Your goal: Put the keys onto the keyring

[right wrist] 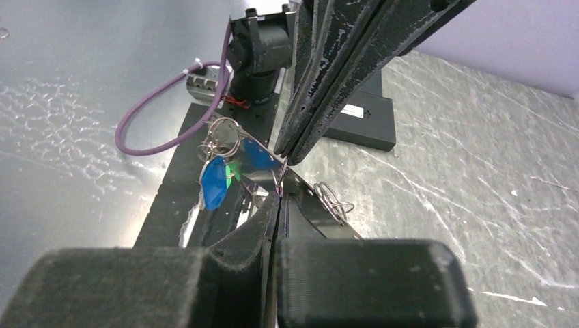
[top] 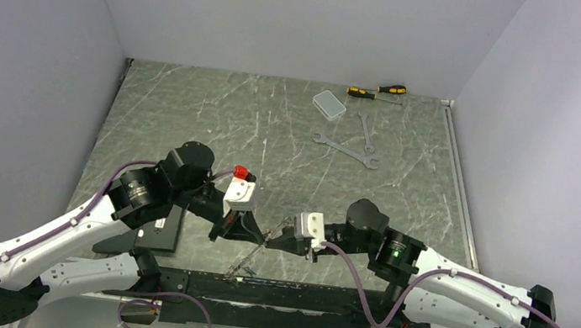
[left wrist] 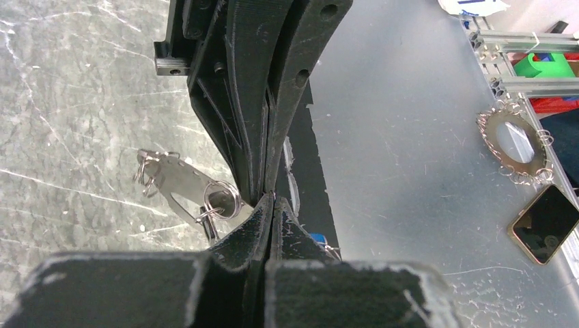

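My left gripper [top: 262,232] and right gripper [top: 277,235] meet tip to tip above the table's near edge. Both are shut on the flat metal keyring [top: 252,253], which slants down towards the rail. In the right wrist view a small wire [right wrist: 278,177] ring runs into my right gripper [right wrist: 280,190], with the left fingers [right wrist: 328,82] pinching just above. A blue-headed key [right wrist: 214,182] and a green head [right wrist: 232,171] hang on the loop to the left. The left wrist view has my left gripper [left wrist: 273,199] shut, with the silver keyring and its small split rings beside it.
Two wrenches [top: 347,148], two screwdrivers [top: 377,91] and a small white box [top: 329,104] lie at the back right. A black block [top: 164,229] sits beside the left arm. Off the table lie a phone [left wrist: 544,223] and a metal plate with rings [left wrist: 513,145].
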`<state>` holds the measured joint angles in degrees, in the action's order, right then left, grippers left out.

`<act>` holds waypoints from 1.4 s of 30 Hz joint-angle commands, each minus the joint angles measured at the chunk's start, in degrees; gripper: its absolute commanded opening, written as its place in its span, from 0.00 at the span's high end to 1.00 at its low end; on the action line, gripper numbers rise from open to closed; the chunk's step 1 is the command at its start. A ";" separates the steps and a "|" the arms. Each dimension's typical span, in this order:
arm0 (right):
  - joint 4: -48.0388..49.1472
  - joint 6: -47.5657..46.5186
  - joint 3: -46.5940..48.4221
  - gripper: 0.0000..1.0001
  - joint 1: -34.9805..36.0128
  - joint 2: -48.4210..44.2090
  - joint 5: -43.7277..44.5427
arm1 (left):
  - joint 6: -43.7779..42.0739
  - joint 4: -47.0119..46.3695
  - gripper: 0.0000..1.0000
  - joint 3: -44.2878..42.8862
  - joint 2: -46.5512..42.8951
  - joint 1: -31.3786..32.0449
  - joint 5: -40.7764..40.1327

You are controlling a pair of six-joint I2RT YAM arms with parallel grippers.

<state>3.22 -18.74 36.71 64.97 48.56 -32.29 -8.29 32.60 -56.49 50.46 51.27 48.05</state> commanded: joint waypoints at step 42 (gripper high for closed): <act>13.26 44.42 -0.33 1.00 -3.09 -4.95 27.41 | 0.48 -3.35 1.00 0.55 -3.81 -0.89 -2.54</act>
<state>15.70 19.07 32.62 62.70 43.42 -14.39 -8.34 28.75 -56.45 48.23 50.04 43.48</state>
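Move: Both hands already pinch at the keyring's small ring, about 1 cm to the left hand's right and 1 cm to the right hand's left. The keyring's plate is centred about 4 cm below both hands: 2 cm back of the left hand, and 1 cm back and 2 cm left of the right. From the left hand, the blue key hangs roughly 7 cm back, 3 cm left and 5 cm lower. Right hand, still pinching, rises and advances about 4 cm each, turning some 40 degrees; left follows with the keyring. ##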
